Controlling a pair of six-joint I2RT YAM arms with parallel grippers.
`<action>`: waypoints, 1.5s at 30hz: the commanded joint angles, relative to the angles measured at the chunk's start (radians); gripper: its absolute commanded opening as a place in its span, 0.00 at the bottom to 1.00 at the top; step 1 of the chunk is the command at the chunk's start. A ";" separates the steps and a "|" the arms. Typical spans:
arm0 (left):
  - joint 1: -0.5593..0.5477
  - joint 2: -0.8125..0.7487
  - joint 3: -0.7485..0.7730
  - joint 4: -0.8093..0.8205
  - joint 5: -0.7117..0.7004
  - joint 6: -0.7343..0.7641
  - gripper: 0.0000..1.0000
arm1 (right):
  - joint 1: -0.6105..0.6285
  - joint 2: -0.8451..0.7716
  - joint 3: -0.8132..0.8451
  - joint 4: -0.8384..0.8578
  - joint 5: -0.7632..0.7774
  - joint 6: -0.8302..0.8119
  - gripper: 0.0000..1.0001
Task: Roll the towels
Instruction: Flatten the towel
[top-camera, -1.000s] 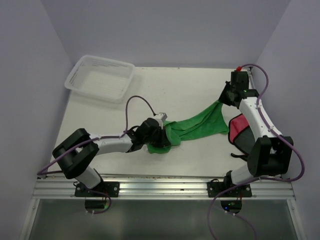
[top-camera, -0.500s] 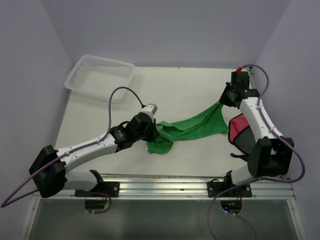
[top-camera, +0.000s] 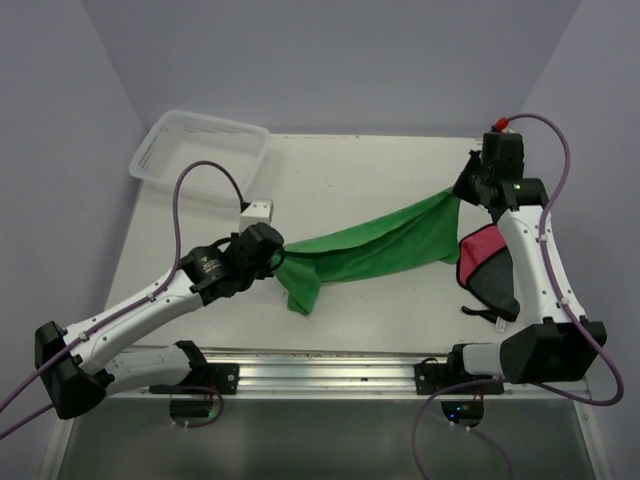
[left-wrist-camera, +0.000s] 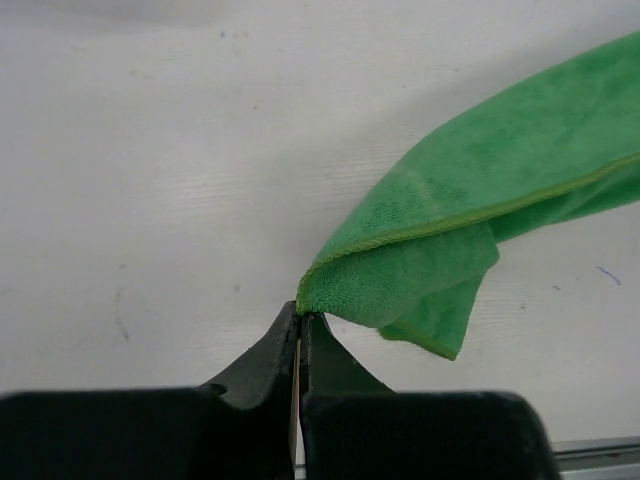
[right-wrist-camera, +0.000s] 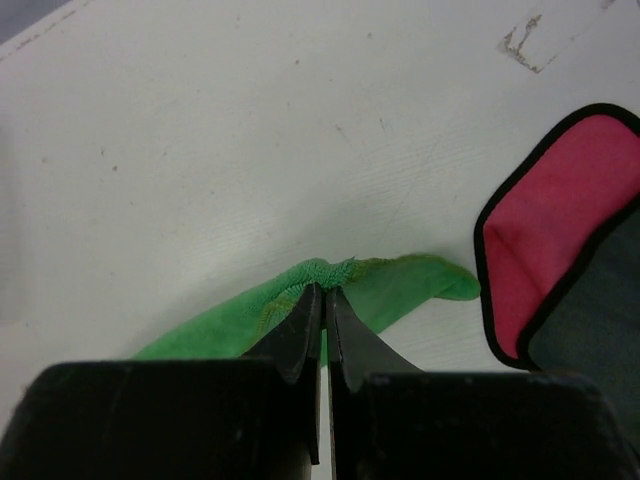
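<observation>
The green towel (top-camera: 372, 247) hangs stretched between both arms above the table, sagging in the middle with a loose flap (top-camera: 299, 291) drooping near its left end. My left gripper (top-camera: 277, 254) is shut on its left corner (left-wrist-camera: 305, 300). At the far right, my right gripper (top-camera: 458, 194) is shut on the opposite corner (right-wrist-camera: 325, 272). The red towel (top-camera: 483, 262) with its dark grey underside lies folded on the table under the right arm, also seen as the red towel (right-wrist-camera: 560, 230) in the right wrist view.
A white mesh basket (top-camera: 200, 157) stands at the back left corner of the table (top-camera: 350, 170). The metal rail (top-camera: 320, 365) runs along the near edge. Purple walls close in on the left, back and right.
The left arm has pulled the towel's corner leftward and up, and the right arm has lifted its corner slightly right. The crumpled green towel is now drawn out into a long band.
</observation>
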 joint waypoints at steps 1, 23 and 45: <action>-0.001 -0.018 0.065 -0.190 -0.164 -0.039 0.00 | -0.002 -0.054 0.087 -0.072 0.017 0.014 0.00; -0.003 -0.139 0.369 -0.507 -0.359 0.105 0.00 | 0.000 -0.264 0.289 -0.343 -0.109 -0.020 0.00; -0.001 -0.451 0.217 -0.352 -0.138 0.036 0.00 | 0.000 -0.551 0.050 -0.454 -0.141 0.069 0.00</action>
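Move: The green towel is already pinched at a corner by each hand: its sagging middle lies about 21 cm right, 5 cm ahead and 9 cm below the left hand, and some 21 cm left, 9 cm back and 17 cm below the right. Its loose near corner hangs 7 cm right, 5 cm back and 12 cm below the left hand. The white basket stands 31 cm ahead and 20 cm left of the left hand; the red-black pouch lies 9 cm right, 10 cm back and 23 cm below the right hand. The towel's two pinched corners are raised, spread and drawn back towards the bases: the left hand goes left and up, about 12 cm each, then eases back, while the right rises, sweeps back some 19 cm and sinks slightly at the end. Both wrists tilt their fingertips up 10 to 15 degrees and keep their closed grips. ##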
